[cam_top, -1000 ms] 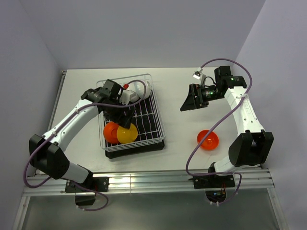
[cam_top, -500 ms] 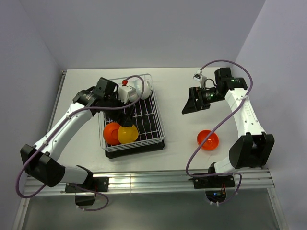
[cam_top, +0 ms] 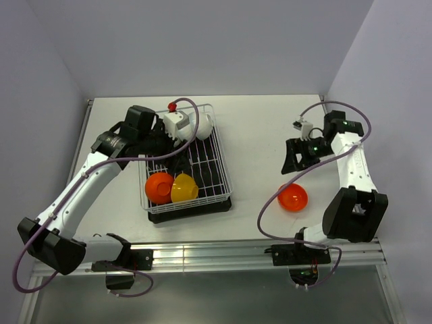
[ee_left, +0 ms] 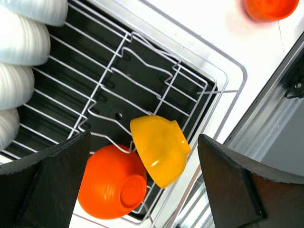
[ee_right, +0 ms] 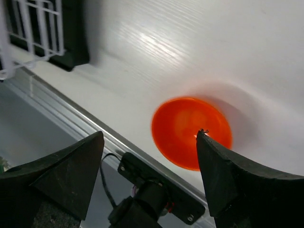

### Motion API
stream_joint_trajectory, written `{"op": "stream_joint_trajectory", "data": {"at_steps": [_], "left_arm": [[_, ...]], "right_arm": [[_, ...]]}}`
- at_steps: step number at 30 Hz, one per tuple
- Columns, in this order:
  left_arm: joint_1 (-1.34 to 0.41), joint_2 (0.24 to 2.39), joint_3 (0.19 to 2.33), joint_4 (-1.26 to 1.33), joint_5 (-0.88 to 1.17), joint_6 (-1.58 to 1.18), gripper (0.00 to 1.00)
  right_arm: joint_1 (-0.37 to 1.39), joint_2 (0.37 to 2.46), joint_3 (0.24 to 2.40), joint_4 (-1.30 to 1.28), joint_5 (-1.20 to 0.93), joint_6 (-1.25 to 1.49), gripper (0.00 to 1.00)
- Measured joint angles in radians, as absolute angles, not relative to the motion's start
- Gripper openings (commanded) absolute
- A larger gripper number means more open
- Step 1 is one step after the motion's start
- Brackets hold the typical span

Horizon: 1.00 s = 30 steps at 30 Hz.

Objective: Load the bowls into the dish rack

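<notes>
The white wire dish rack [cam_top: 224,164] holds white bowls [cam_top: 201,123] at its back. A red-orange bowl [cam_top: 159,187] and a yellow-orange bowl [cam_top: 183,188] lean at its front. My left gripper [cam_top: 172,152] hovers open above the rack. In the left wrist view its fingers [ee_left: 61,175] straddle, well above, the yellow bowl [ee_left: 159,149] and the orange one [ee_left: 111,183]. Another red-orange bowl [cam_top: 292,197] sits upright on the table at the right. My right gripper [cam_top: 291,162] hangs open above it. In the right wrist view that bowl [ee_right: 183,130] lies below the right gripper [ee_right: 149,134], untouched.
The table's near edge has a metal rail [cam_top: 202,253] with the arm bases bolted on. The right arm's base [ee_right: 156,199] shows just beyond the bowl in the right wrist view. Grey walls close in the back and both sides.
My left gripper has pulled up and back from the yellow bowl, which stays leaning in the rack. My right arm has swung right and nearer, over the red-orange bowl on the table.
</notes>
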State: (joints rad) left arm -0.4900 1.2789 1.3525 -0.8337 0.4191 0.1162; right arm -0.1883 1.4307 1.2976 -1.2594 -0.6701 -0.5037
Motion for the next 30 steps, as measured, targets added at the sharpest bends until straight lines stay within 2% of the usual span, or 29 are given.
{"op": "stream_joint_trajectory", "data": {"at_steps": [7, 16, 22, 30], "left_arm": [[-0.491, 1.273, 1.350, -0.789, 0.433, 0.140, 1.00], [-0.511, 1.220, 1.329, -0.743, 0.449, 0.191, 0.99], [-0.533, 1.190, 1.303, -0.714, 0.449, 0.216, 0.99], [-0.544, 1.153, 1.251, -0.673, 0.448, 0.249, 0.99]], "right_arm": [[-0.339, 1.471, 1.220, -1.213, -0.484, -0.579, 0.76], [-0.346, 1.521, 1.079, -1.098, -0.311, -0.596, 0.66], [-0.346, 1.566, 1.040, -1.008, -0.255, -0.593, 0.53], [-0.345, 1.634, 1.017, -0.981, -0.288, -0.588, 0.33]]}}
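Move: The loose red bowl lies about 5 cm to the right hand's right, 6 cm back towards the base and some 15 cm below. The dish rack's middle is roughly 32 cm left and 6 cm ahead of that hand; the yellow bowl in it is about 32 cm left and 3 cm back. From the left hand the red bowl is some 38 cm right, 5 cm back and 23 cm down. The right hand drops about 14 cm while sweeping 10 cm right, fingers narrowing astride the red bowl's right rim. ##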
